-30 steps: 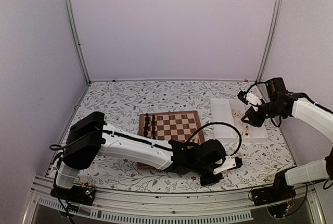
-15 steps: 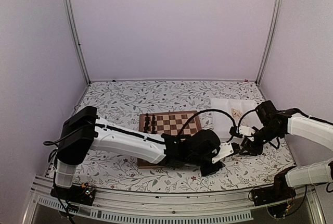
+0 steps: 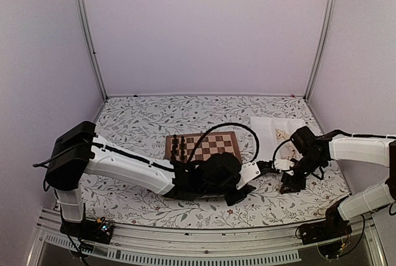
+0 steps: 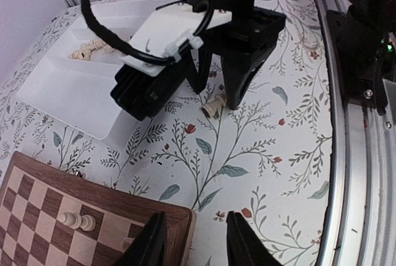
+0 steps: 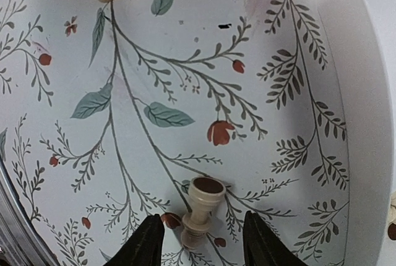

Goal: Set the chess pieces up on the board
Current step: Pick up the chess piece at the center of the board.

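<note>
A pale chess piece (image 5: 202, 211) lies on its side on the flowered cloth, apart from the board. My right gripper (image 5: 203, 244) stands open over it, one finger on each side, neither touching. The left wrist view shows the same piece (image 4: 212, 110) under the right gripper (image 4: 216, 98). My left gripper (image 4: 197, 244) is open and holds nothing, hovering at the board's (image 4: 105, 197) near right corner. Two pale pawns (image 4: 80, 221) stand on the board there. From above, the left gripper (image 3: 237, 193) is by the board (image 3: 216, 148) and the right gripper (image 3: 289, 182) is further right.
A white ridged tray (image 3: 275, 148) with more pale pieces (image 4: 93, 48) lies right of the board. Dark pieces (image 3: 179, 145) stand along the board's left side. The left arm lies low across the board's near edge. A metal rail (image 4: 346, 124) runs along the near table edge.
My right arm has come from over the tray down to the cloth in front of it, its jaws now wider. The left arm has drawn back left toward the board's corner.
</note>
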Controlling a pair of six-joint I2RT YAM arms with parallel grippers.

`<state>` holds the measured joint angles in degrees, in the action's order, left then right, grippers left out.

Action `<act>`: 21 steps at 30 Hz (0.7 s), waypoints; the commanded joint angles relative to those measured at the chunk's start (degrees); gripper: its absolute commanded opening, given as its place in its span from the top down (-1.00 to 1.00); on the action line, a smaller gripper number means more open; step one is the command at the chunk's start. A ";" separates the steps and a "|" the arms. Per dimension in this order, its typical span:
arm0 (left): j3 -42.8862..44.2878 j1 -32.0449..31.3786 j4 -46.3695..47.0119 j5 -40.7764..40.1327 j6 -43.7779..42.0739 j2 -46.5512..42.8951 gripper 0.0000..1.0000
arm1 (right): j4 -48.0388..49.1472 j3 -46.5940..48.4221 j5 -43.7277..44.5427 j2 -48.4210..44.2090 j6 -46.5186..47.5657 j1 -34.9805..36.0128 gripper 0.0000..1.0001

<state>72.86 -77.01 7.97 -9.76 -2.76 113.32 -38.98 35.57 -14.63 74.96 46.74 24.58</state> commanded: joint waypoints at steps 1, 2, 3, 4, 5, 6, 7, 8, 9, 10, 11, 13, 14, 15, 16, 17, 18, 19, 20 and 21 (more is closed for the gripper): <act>-2.10 0.90 4.51 -2.61 0.92 -2.63 0.28 | 0.96 -0.58 2.12 1.74 0.10 0.78 0.09; -2.36 0.88 4.69 -2.88 0.88 -2.87 0.28 | 1.08 -0.78 2.90 2.09 0.17 0.94 0.11; -2.63 0.90 4.88 -3.05 1.03 -3.03 0.28 | 1.36 -1.11 3.65 2.68 0.43 0.98 0.12; -2.90 0.90 5.04 -3.28 1.12 -3.23 0.27 | 1.64 -1.34 4.33 2.99 0.60 0.92 0.13; -3.16 0.89 5.26 -3.42 1.18 -3.48 0.28 | 1.78 -1.56 4.94 3.22 0.77 0.97 0.15; -3.49 0.90 5.62 -3.53 1.26 -3.71 0.28 | 2.09 -1.76 5.42 3.46 0.93 0.97 0.17; -4.01 0.86 5.96 -3.65 1.30 -3.98 0.28 | 2.29 -1.92 5.93 3.51 1.10 0.96 0.18; -4.37 0.89 6.33 -3.73 1.33 -4.32 0.28 | 2.52 -2.10 6.45 3.46 1.23 0.94 0.20; -4.61 0.91 6.49 -3.85 1.34 -4.52 0.28 | 2.89 -2.43 6.99 3.31 1.45 0.99 0.23; -4.86 0.97 6.62 -3.98 1.31 -4.77 0.28 | 3.31 -2.69 7.62 3.15 1.62 0.95 0.27; -4.98 0.94 6.71 -4.11 1.32 -4.94 0.27 | 3.72 -2.96 8.16 3.06 1.72 0.99 0.35; -5.15 1.01 6.79 -4.42 1.49 -5.18 0.27 | 4.14 -3.22 8.59 2.92 1.86 0.92 0.54; -5.17 1.06 6.83 -4.58 1.52 -5.27 0.27 | 4.04 -3.15 8.65 2.87 1.89 1.04 0.65; -5.30 1.13 6.98 -4.69 1.70 -5.48 0.27 | 3.90 -3.03 8.66 2.76 1.87 1.05 0.72; -5.42 1.28 7.10 -4.56 1.97 -5.72 0.28 | 3.71 -2.86 8.54 2.68 1.80 1.00 0.79; -5.70 1.52 7.35 -4.26 2.44 -6.00 0.27 | 3.62 -2.69 8.18 2.00 1.94 0.99 0.84; -6.13 1.84 7.90 -3.66 2.48 -6.41 0.27 | 3.45 -2.46 7.67 1.46 2.06 1.00 0.86; -6.74 2.37 8.61 -2.65 4.18 -6.84 0.26 | 3.17 -2.07 6.93 0.52 2.12 1.00 0.88; -7.42 3.05 9.45 -0.72 5.35 -7.34 0.26 | 2.52 -1.30 5.69 -0.19 2.19 1.00 0.89; -8.07 3.68 10.35 0.91 6.55 -7.73 0.25 | 1.67 -0.36 4.06 -1.44 2.09 1.00 0.89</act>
<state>67.09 -76.29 14.04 -12.73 -0.45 108.88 -37.06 34.22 -10.76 76.09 48.25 25.58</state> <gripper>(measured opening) 0.369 0.111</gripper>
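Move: The light chess piece lies on the bare table practically between the right hand's open fingers, its middle about 2 cm below them. From this hand the white tray's middle is some 19 cm ahead and 2 cm left, its near edge about 10 cm off; the chessboard's middle is about 29 cm left and 11 cm ahead. From the left hand the piece lies roughly 17 cm to the right, 4 cm ahead and 10 cm below. Down a little over 1 cm and about 1 cm to its right, the right hand settles over the lying piece, then stays there while its fingers close from about half open and pinch the piece's narrow stem from both sides. Meanwhile the left hand, its fingers staying part open, eases up and left about 3 cm and slightly forward, away from the piece and the right gripper. ##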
